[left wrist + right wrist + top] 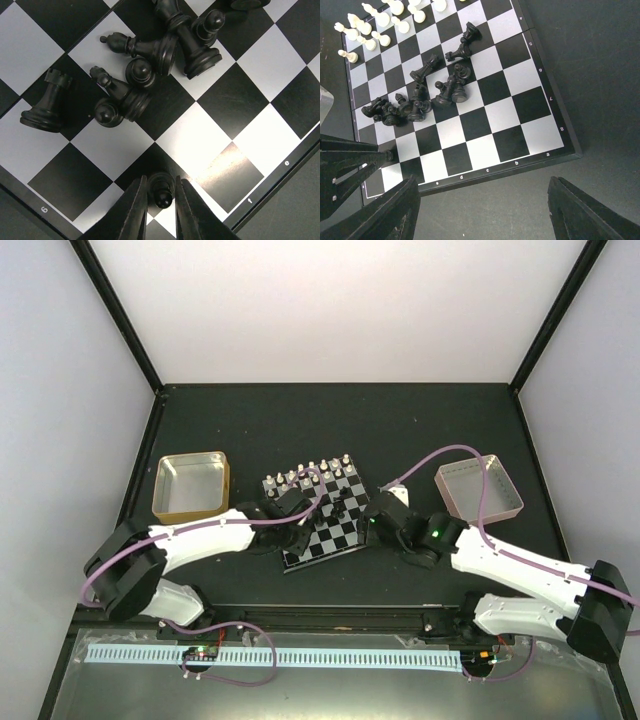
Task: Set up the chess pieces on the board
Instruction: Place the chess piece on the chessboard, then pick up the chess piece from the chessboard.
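Observation:
The board point(345, 540) lies between my arms, with white chess pieces point(310, 472) lined up along its far edge. Black chess pieces point(150, 55) lie tumbled in a heap mid-board, and a black rook point(45, 105) lies on its side beside them. My left gripper point(161, 180) straddles a black pawn point(162, 196) standing upright on a dark square near the board's rim. Its fingers sit very close on both sides, and whether they touch the pawn is unclear. My right gripper point(482, 200) hangs wide open over the mat just off the board point(505, 115), holding nothing.
A gold-walled metal tray point(190, 485) sits left of the board and a pinkish metal tray point(478, 488) sits to its right. Dark mat surrounds the board. The left gripper's fingers point(350, 160) reach in from the left edge of the right wrist view.

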Motion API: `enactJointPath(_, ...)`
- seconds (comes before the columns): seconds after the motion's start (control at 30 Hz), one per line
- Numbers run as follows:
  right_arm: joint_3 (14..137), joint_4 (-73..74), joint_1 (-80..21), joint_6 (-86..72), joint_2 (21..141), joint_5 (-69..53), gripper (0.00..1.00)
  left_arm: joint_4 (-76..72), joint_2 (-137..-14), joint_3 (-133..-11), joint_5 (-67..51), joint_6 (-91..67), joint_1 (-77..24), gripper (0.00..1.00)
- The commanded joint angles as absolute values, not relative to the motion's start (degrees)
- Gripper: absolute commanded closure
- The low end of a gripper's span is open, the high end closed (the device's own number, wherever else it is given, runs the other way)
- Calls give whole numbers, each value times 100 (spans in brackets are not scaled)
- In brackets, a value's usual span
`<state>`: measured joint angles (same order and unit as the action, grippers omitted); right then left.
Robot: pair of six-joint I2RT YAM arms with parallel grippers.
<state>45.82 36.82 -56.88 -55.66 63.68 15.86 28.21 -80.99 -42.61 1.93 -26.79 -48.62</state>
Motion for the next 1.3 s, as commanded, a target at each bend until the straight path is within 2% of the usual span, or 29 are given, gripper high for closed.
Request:
enactJointPath(0.0, 4573, 3649, -5667, -5646, 6193, 1605, 29, 2992, -7915, -4481, 248, -2664, -4900, 81)
enactJointPath(0.37, 4791, 3311, -5661, -5164, 6517, 1195, 31, 3370, -6917, -4664, 750, -2855, -4750, 75)
enactJointPath(0.7, 6308, 3081, -5660, -4039, 8622, 441, 58, 2915, -4682, -3802, 1303, -2921, -3948, 73)
enactJointPath(0.8, 6921, 3295, -5668, -3805, 9405, 228, 65, 2642, -3865, -3408, 1713, -2993, -3812, 66)
enactJointPath(0.9, 7363, 3419, -5676, -3605, 9931, -41, 68, 2541, -3170, -3218, 1998, -3092, -3721, 57)
enactJointPath(1.03, 7846, 3695, -5747, -3410, 10455, -127, 69, 2509, -2675, -3164, 2296, -3143, -3687, 55)
enactJointPath(1.2, 8302, 4007, -5839, -3279, 10950, -115, 79, 2508, -2441, -3202, 2423, -3210, -3688, 53)
enactJointPath(1.27, 8471, 4086, -5852, -3283, 11145, -90, 80, 2518, -2419, -3231, 2470, -3188, -3677, 52)
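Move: The left hand's fingers stand around the set pawn, its middle 2 cm below. The right hand's likely aim, the upright pawn at the near-left end of the black jumble, lies about 16 cm left, 6 ahead and 11 below, or 4 cm ahead of the left hand. From that pawn, the fallen rook is 2 cm left and 2 farther out, the fallen king 5 cm right. Left hand lifts off up and left while right sweeps 17 cm left, sinking, fingers narrowing, towards the jumble. ##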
